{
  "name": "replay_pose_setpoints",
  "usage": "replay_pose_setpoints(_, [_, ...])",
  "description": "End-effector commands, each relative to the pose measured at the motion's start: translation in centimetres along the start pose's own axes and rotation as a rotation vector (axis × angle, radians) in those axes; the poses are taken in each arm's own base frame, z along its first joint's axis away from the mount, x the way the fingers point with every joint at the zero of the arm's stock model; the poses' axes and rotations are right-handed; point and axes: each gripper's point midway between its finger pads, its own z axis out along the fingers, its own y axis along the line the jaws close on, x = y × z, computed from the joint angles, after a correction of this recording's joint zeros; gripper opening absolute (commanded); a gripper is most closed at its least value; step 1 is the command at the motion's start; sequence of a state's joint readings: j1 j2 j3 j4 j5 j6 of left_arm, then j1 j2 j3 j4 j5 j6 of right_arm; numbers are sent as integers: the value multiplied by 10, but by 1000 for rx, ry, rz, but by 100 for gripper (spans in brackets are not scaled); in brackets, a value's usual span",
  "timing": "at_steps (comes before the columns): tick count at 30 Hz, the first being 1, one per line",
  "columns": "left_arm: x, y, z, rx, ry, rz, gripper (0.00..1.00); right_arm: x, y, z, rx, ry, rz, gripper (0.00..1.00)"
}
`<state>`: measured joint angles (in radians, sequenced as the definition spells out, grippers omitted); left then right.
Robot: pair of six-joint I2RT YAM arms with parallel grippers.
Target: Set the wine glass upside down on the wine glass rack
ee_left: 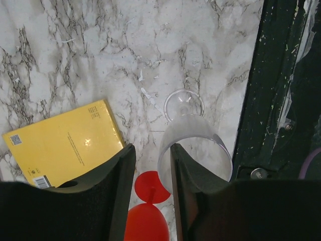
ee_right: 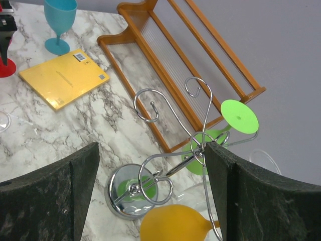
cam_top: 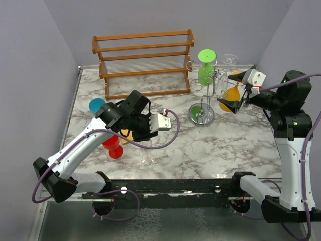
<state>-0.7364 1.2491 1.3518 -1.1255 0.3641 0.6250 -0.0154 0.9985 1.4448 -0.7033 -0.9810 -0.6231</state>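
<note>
A clear wine glass [ee_left: 196,134] stands upright near the table's front edge, with a red wine glass [ee_left: 146,221] beside it. My left gripper [ee_left: 152,150] hangs over both, jaws partly open. Its right finger [ee_left: 186,193] lies within the clear rim's outline. The bowl's near wall and the red glass show in the gap, and the left finger is apart from that wall. The silver wine glass rack [cam_top: 202,95] holds a green glass [cam_top: 205,70], an orange glass [ee_right: 175,226] and a clear one [cam_top: 229,60], all upside down. My right gripper [ee_right: 152,160] stands open by the rack's top wires.
A yellow book [ee_left: 62,143] lies flat behind the glasses. A blue goblet [ee_right: 59,22] stands at the far left. The brown wooden slatted shelf [cam_top: 144,63] lines the back wall. The black frame rail [ee_left: 271,100] runs along the front edge, close to the clear glass.
</note>
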Motion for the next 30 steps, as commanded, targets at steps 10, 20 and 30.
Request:
replay_pose_setpoints(10, [16, -7, 14, 36, 89, 23, 12, 11, -5, 0, 31, 28, -11, 85])
replay_pose_setpoints(20, [-3, -12, 0, 54, 36, 62, 0, 17, -18, -1, 84, 64, -19, 85])
replay_pose_setpoints(30, [-59, -19, -43, 41, -183, 132, 0, 26, -51, -11, 263, 149, 27, 89])
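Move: The clear wine glass stands upright under the left hand, its middle about 3 cm back, 1 cm right and 9 cm down. From that hand, the red glass is some 2 cm ahead, 14 cm left and 10 cm down; the yellow book lies about 18 cm ahead, 7 cm left and 19 cm down. From the right hand, the clear glass is roughly 14 cm back, 30 cm left and 30 cm down. Left hand sinks 2 cm, pinches the clear glass's forward rim, lifts about 5 cm; right hand eases forward-right. ##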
